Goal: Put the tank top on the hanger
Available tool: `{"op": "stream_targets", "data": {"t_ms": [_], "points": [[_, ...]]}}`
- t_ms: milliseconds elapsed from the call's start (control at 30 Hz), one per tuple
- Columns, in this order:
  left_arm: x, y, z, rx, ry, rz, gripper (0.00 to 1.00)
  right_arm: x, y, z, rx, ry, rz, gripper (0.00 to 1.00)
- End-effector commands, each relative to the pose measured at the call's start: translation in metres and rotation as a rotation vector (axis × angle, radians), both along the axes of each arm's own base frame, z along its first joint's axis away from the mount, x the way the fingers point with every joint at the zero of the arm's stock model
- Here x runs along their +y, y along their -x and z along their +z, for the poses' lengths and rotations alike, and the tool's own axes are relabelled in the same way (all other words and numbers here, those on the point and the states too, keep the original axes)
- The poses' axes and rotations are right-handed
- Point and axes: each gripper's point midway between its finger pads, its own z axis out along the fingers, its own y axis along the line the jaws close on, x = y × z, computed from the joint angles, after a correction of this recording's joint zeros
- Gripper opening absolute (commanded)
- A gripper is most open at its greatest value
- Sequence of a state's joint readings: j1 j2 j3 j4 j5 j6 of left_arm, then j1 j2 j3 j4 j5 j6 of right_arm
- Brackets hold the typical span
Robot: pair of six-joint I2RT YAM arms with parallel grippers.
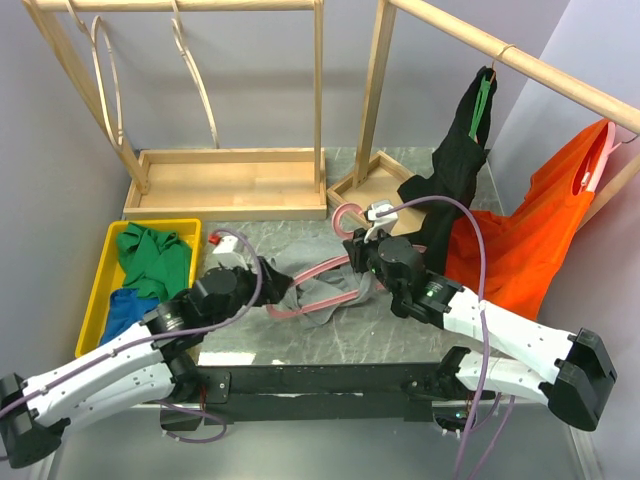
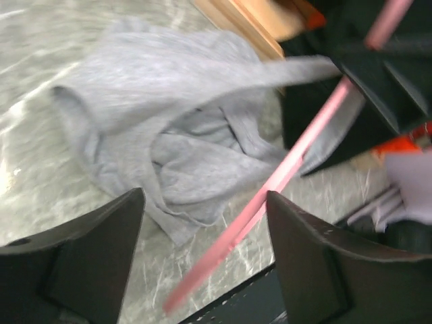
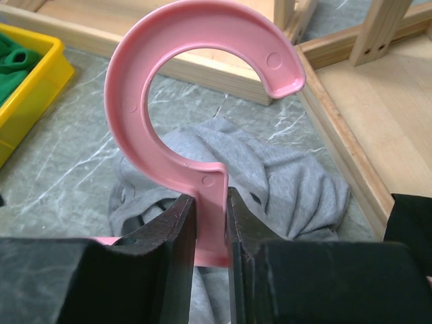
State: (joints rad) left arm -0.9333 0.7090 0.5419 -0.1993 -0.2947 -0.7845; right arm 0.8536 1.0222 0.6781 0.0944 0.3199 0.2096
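The grey tank top (image 1: 292, 270) lies crumpled on the marble table between my two grippers. The pink hanger (image 1: 325, 268) is held above it, its hook (image 3: 135, 88) standing upright. My right gripper (image 3: 210, 202) is shut on the hanger's neck just below the hook (image 1: 355, 245). My left gripper (image 2: 202, 202) is open at the tank top's left edge (image 1: 266, 276). One pink hanger arm (image 2: 270, 182) runs slantwise through the gap between its fingers without touching them. The tank top (image 2: 169, 101) is bunched just beyond those fingers, with one strap stretched towards the right arm.
A yellow tray (image 1: 100, 290) with green and blue garments sits at the left. Wooden racks (image 1: 230, 185) stand behind, with cream hangers (image 1: 105, 80) on the left one. A black garment (image 1: 455, 170) and an orange garment (image 1: 520, 240) hang at the right.
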Motion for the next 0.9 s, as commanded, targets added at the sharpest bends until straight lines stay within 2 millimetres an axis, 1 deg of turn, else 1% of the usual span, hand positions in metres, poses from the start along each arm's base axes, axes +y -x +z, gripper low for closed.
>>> {"op": "stream_targets", "data": {"t_ms": [0, 33, 67, 100, 133, 167, 233, 267, 300, 333, 400, 433, 467, 500, 567, 633, 667, 867], "points": [[0.031, -0.008, -0.003, 0.088, 0.040, 0.177, 0.69, -0.003, -0.001, 0.016, -0.059, -0.038, -0.044, 0.00], [0.035, -0.010, -0.008, 0.106, 0.047, 0.185, 0.66, -0.004, -0.001, 0.015, -0.060, -0.034, -0.049, 0.00], [0.034, -0.010, -0.013, 0.128, 0.058, 0.177, 0.63, -0.006, -0.002, 0.016, -0.066, -0.037, -0.057, 0.00], [0.033, -0.010, -0.022, 0.147, 0.068, 0.166, 0.58, -0.006, -0.001, 0.017, -0.069, -0.042, -0.058, 0.00], [0.029, -0.008, -0.031, 0.191, 0.078, 0.133, 0.57, -0.007, -0.001, 0.015, -0.067, -0.041, -0.061, 0.00], [0.026, -0.008, -0.036, 0.213, 0.088, 0.128, 0.57, -0.008, -0.001, 0.017, -0.072, -0.050, -0.063, 0.00], [0.016, -0.005, -0.049, 0.254, 0.100, 0.080, 0.57, -0.008, 0.000, 0.016, -0.073, -0.056, -0.062, 0.00], [0.010, -0.004, -0.050, 0.263, 0.115, 0.058, 0.57, -0.009, 0.001, 0.017, -0.071, -0.062, -0.067, 0.00], [0.007, -0.002, -0.055, 0.275, 0.123, 0.041, 0.58, -0.009, 0.001, 0.017, -0.071, -0.065, -0.065, 0.00], [0.001, -0.005, -0.058, 0.286, 0.130, 0.033, 0.57, -0.010, 0.001, 0.017, -0.070, -0.065, -0.067, 0.00], [-0.006, -0.001, -0.066, 0.318, 0.135, 0.000, 0.55, -0.010, 0.002, 0.017, -0.068, -0.068, -0.070, 0.00], [-0.012, -0.004, -0.069, 0.321, 0.139, -0.009, 0.54, -0.010, 0.002, 0.018, -0.070, -0.072, -0.071, 0.00], [-0.015, -0.003, -0.072, 0.337, 0.144, -0.021, 0.54, -0.011, 0.002, 0.020, -0.074, -0.076, -0.073, 0.00], [-0.015, 0.000, -0.080, 0.358, 0.136, -0.026, 0.53, -0.011, 0.002, 0.021, -0.075, -0.080, -0.072, 0.00], [-0.022, -0.003, -0.082, 0.356, 0.158, -0.035, 0.52, -0.011, 0.002, 0.022, -0.075, -0.081, -0.075, 0.00], [-0.025, -0.001, -0.091, 0.374, 0.154, -0.045, 0.52, -0.012, 0.002, 0.024, -0.078, -0.084, -0.078, 0.00], [-0.028, -0.002, -0.089, 0.368, 0.166, -0.052, 0.53, -0.012, 0.002, 0.023, -0.076, -0.083, -0.080, 0.00], [-0.038, -0.002, -0.106, 0.394, 0.116, -0.054, 0.50, -0.012, 0.002, 0.025, -0.075, -0.088, -0.084, 0.00]]}}
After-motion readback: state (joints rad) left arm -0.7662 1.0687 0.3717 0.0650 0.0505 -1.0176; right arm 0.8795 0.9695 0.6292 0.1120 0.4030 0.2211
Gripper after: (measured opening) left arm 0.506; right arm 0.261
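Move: The tank top's near-left corner lies about 5 cm to the left hand's right, some 2 cm ahead and roughly 16 cm below; the tank top's middle is about 8 cm ahead and 10 cm right, at that same depth. The pink hanger's free left end hangs about 4 cm back, 1 cm left and 4 cm below. From the right hand, still gripping the hanger's neck, that corner lies about 8 cm back, 11 cm left and 19 cm down. The tank top's near-left corner is what the empty left hand goes down to: first it slips a few centimetres left and slightly forward, off the hanger's free end, then sinks about 12 cm past it, easing back to the right while tipping some 25 degrees downward. Its wide-open fingers narrow to about half. The right hand keeps its hold on the hanger's neck, nearly still. ##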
